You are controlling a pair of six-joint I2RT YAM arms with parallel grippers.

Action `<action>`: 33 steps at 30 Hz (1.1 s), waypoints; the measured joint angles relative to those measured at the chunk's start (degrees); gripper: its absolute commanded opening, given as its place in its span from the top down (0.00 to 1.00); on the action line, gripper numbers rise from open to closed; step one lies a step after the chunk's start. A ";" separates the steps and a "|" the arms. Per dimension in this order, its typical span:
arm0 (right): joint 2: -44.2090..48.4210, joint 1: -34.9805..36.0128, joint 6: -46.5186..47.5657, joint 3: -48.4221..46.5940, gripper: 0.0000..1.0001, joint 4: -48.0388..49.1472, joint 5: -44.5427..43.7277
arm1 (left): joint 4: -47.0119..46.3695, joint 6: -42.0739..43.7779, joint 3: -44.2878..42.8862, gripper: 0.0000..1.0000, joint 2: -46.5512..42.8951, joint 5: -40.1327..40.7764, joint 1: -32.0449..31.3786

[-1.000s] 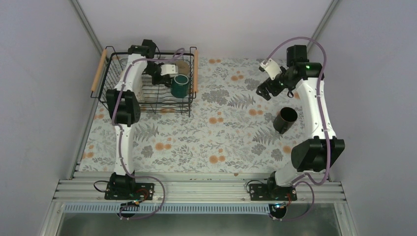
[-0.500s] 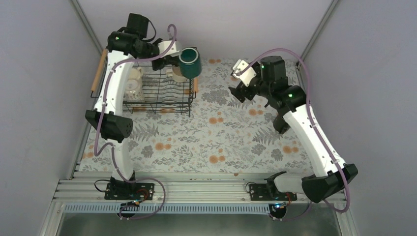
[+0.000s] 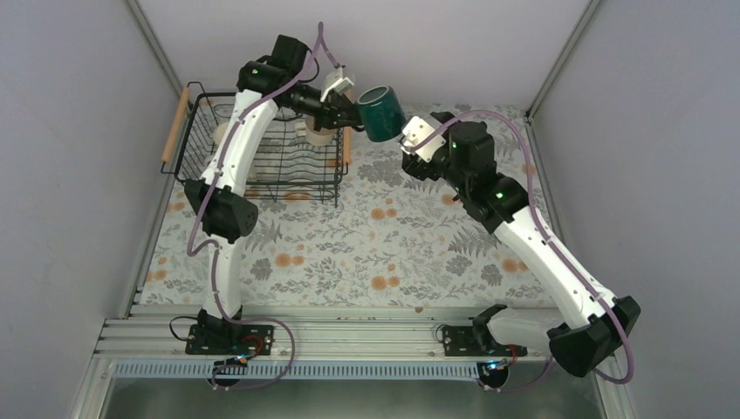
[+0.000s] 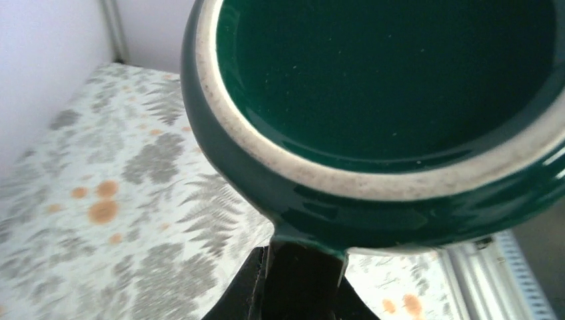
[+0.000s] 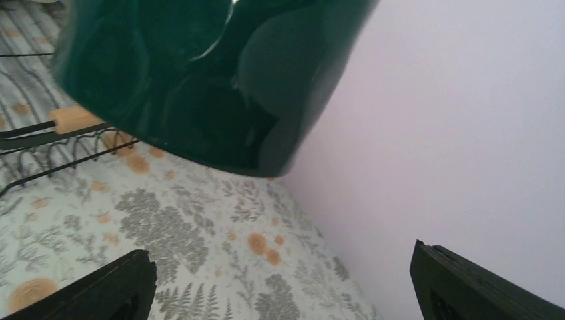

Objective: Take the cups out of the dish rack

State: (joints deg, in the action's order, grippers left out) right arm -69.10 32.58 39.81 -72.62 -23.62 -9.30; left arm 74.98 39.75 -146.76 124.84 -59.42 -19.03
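Observation:
My left gripper [image 3: 353, 109] is shut on the handle of the dark green mug [image 3: 380, 112] and holds it in the air, tilted, just right of the dish rack [image 3: 288, 182]. In the left wrist view the mug's rim and inside [image 4: 373, 100] fill the frame above my left gripper [image 4: 305, 270]. My right gripper [image 3: 408, 150] is open, close beside the mug on its right. In the right wrist view the mug [image 5: 200, 80] hangs above and ahead of my right gripper [image 5: 283, 283], not touching it. A beige mug [image 3: 316, 133] stands in the rack. The dark grey-black mug is hidden.
The rack has wooden bar handles on its left [image 3: 174, 127] and right sides; the right one also shows in the right wrist view [image 5: 73, 119]. The floral tablecloth [image 3: 366, 253] covers the table. Grey walls close in at the back and both sides.
My left gripper has lifted the green mug out of the rack and carried it right, past the rack's edge. My right arm has swung left toward the mug and now covers the dark grey-black mug.

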 measured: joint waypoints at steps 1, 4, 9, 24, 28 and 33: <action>0.79 0.00 0.31 0.63 0.03 0.96 -0.59 | -0.28 -1.11 0.28 0.98 0.50 -1.81 -0.17; 2.60 0.00 0.72 1.46 0.03 3.52 -1.68 | -1.03 -4.04 2.25 0.98 0.92 -7.34 -1.07; 5.14 0.00 1.57 3.91 0.08 8.96 -1.73 | -1.22 -6.40 2.56 0.98 1.46 -13.53 -2.95; 4.96 0.00 2.14 4.52 0.62 14.47 1.22 | -1.40 -9.33 2.71 0.98 3.41 -19.98 -5.16; 4.55 0.02 2.01 4.52 0.71 13.25 2.05 | -0.37 -9.07 2.71 0.98 4.72 -21.70 -5.27; 4.52 0.00 1.86 4.52 0.96 13.22 1.49 | 2.51 -9.25 2.64 0.79 5.20 -22.14 -5.84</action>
State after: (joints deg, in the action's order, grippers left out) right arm -64.58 32.58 41.67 -68.10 -10.39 -7.81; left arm 77.49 30.50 -144.11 130.04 -81.56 -24.86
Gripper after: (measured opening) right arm 0.109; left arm 0.140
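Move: The left hand still holds the green cup by its handle, the body some 6 cm to its right and 3 cm ahead, near level; the open right gripper it is brought to is about 14 cm right and 6 cm back. From the right hand the cup is roughly 6 cm ahead, 8 cm left and 5 cm up. The white cup in the rack is 10 cm left of the left hand, 2 cm ahead, 25 cm below. The right hand rises about 5 cm and pinches the green cup, brought back and rightwards by the left. ##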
